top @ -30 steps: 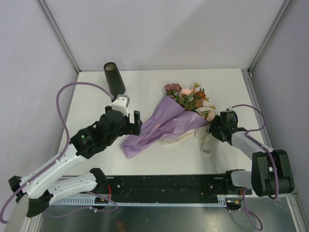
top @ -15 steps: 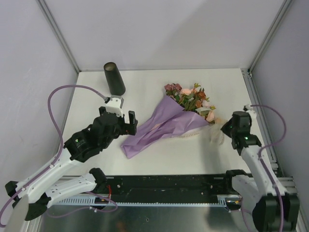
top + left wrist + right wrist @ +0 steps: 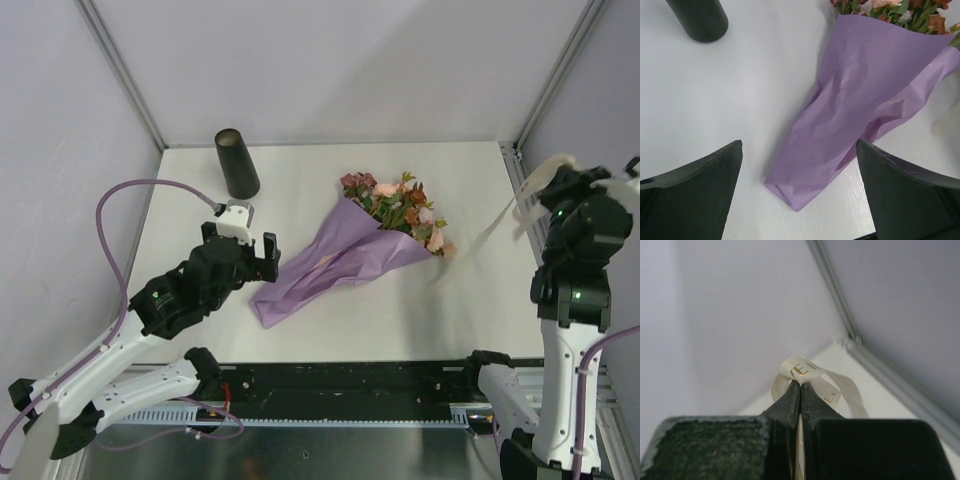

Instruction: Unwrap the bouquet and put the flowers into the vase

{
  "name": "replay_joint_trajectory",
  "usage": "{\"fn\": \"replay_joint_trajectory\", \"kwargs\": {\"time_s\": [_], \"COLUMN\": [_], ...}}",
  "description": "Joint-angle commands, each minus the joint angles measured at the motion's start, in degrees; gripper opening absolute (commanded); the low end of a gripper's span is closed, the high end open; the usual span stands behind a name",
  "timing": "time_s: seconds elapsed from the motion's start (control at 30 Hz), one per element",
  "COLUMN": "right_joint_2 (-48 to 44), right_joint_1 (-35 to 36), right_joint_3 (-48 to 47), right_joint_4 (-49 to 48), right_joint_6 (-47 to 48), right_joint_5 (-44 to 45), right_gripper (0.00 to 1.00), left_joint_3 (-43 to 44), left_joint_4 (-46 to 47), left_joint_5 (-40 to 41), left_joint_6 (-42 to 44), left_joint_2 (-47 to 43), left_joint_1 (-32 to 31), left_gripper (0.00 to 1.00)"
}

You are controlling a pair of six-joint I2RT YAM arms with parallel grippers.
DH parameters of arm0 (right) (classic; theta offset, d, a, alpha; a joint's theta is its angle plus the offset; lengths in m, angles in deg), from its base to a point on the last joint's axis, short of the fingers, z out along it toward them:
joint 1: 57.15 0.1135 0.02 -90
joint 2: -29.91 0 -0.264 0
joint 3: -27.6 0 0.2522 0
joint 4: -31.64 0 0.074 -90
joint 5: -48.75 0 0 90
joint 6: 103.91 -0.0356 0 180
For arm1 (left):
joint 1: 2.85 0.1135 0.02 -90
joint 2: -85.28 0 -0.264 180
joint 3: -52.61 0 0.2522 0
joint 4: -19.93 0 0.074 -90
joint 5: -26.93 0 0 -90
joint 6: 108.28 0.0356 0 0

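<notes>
The bouquet (image 3: 345,255) lies on the white table, its lilac paper cone (image 3: 855,95) pointing near-left. The flowers (image 3: 395,205) show pink, peach and dark-red heads at its far-right end. The black vase (image 3: 237,162) stands at the back left, its base also at the wrist view's top left (image 3: 700,20). My left gripper (image 3: 243,243) hovers open just left of the cone's tip, its fingers (image 3: 700,185) framing that tip. My right gripper (image 3: 553,185) is raised high at the right, shut on the cream ribbon (image 3: 800,371), which trails blurred toward the flower heads (image 3: 495,225).
Grey walls with metal corner posts (image 3: 555,75) close in the table on three sides. A black rail (image 3: 350,380) runs along the near edge between the arm bases. The left arm's purple cable (image 3: 110,210) loops over the table's left edge.
My right gripper shut on the ribbon beside the bouquet, then rose up and to the right, drawing the ribbon away from the wrap. My left gripper drifted slightly back to the left, still open.
</notes>
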Motion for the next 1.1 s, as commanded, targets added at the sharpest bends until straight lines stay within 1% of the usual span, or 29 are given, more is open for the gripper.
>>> {"fn": "replay_joint_trajectory", "kwargs": {"time_s": [0.0, 0.1, 0.2, 0.37, 0.6, 0.7, 0.77, 0.9, 1.07], "right_joint_2": [7.43, 12.76, 19.33, 29.30, 39.16, 43.02, 45.16, 49.12, 56.90], "right_joint_1": [-2.22, -3.82, -5.96, -7.58, -8.11, -8.00, -7.55, -6.43, -4.18], "right_joint_3": [-8.00, -13.03, -18.61, -28.39, -35.80, -35.82, -34.38, -27.11, -22.80], "right_joint_4": [-13.79, -20.83, -25.26, -26.23, -26.93, -27.74, -27.58, -26.96, -20.70], "right_joint_6": [8.06, 10.80, 10.88, 9.87, 6.20, 5.20, 4.59, 2.11, 0.25], "right_joint_5": [1.81, -0.38, -5.70, -11.73, -14.35, -15.88, -15.31, -12.84, -12.68], "right_gripper": [0.00, 0.00, 0.00, 0.00, 0.00, 0.00, 0.00, 0.00, 0.00], "left_joint_3": [-0.56, -0.62, -0.61, -0.56, -0.38, -0.43, -0.42, -0.31, -0.38], "left_joint_4": [0.43, 0.50, 0.50, 0.50, 0.45, 0.47, 0.48, 0.53, 0.50], "left_joint_5": [2.05, 2.57, 2.84, 3.25, 4.23, 4.22, 4.08, 3.93, 3.43], "left_joint_6": [1.27, 1.30, 1.44, 1.64, 1.95, 1.88, 1.93, 2.26, 2.30], "left_joint_2": [-1.93, -2.22, -2.10, -2.22, -2.19, -2.33, -2.19, -1.83, -1.51], "left_joint_1": [0.17, 0.14, 0.15, 0.17, 0.15, 0.17, 0.14, 0.11, 0.17], "left_gripper": [1.00, 1.00, 1.00, 1.00, 1.00, 1.00, 1.00, 1.00, 1.00]}}
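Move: The ribbon is already off the bouquet, hanging from the right fingers high over the table's right side. The table's far right corner lies about 34 cm ahead, 9 cm to the right and 40 cm below. The flowers are some 18 cm ahead, 20 cm left and 38 cm down; the purple wrap is 2 cm ahead, 37 cm left and 40 cm down. From the left hand that corner is roughly 38 cm ahead, 63 cm right and 25 cm below. Rising about 14 cm while starting forward, the right hand swings the ribbon out some 25 cm in all towards the far right corner, then dips steeply over the last part, back to about its starting height. The fingertips tilt up some 15 degrees and level out again as it descends; the closed fingers keep pinching the ribbon. ##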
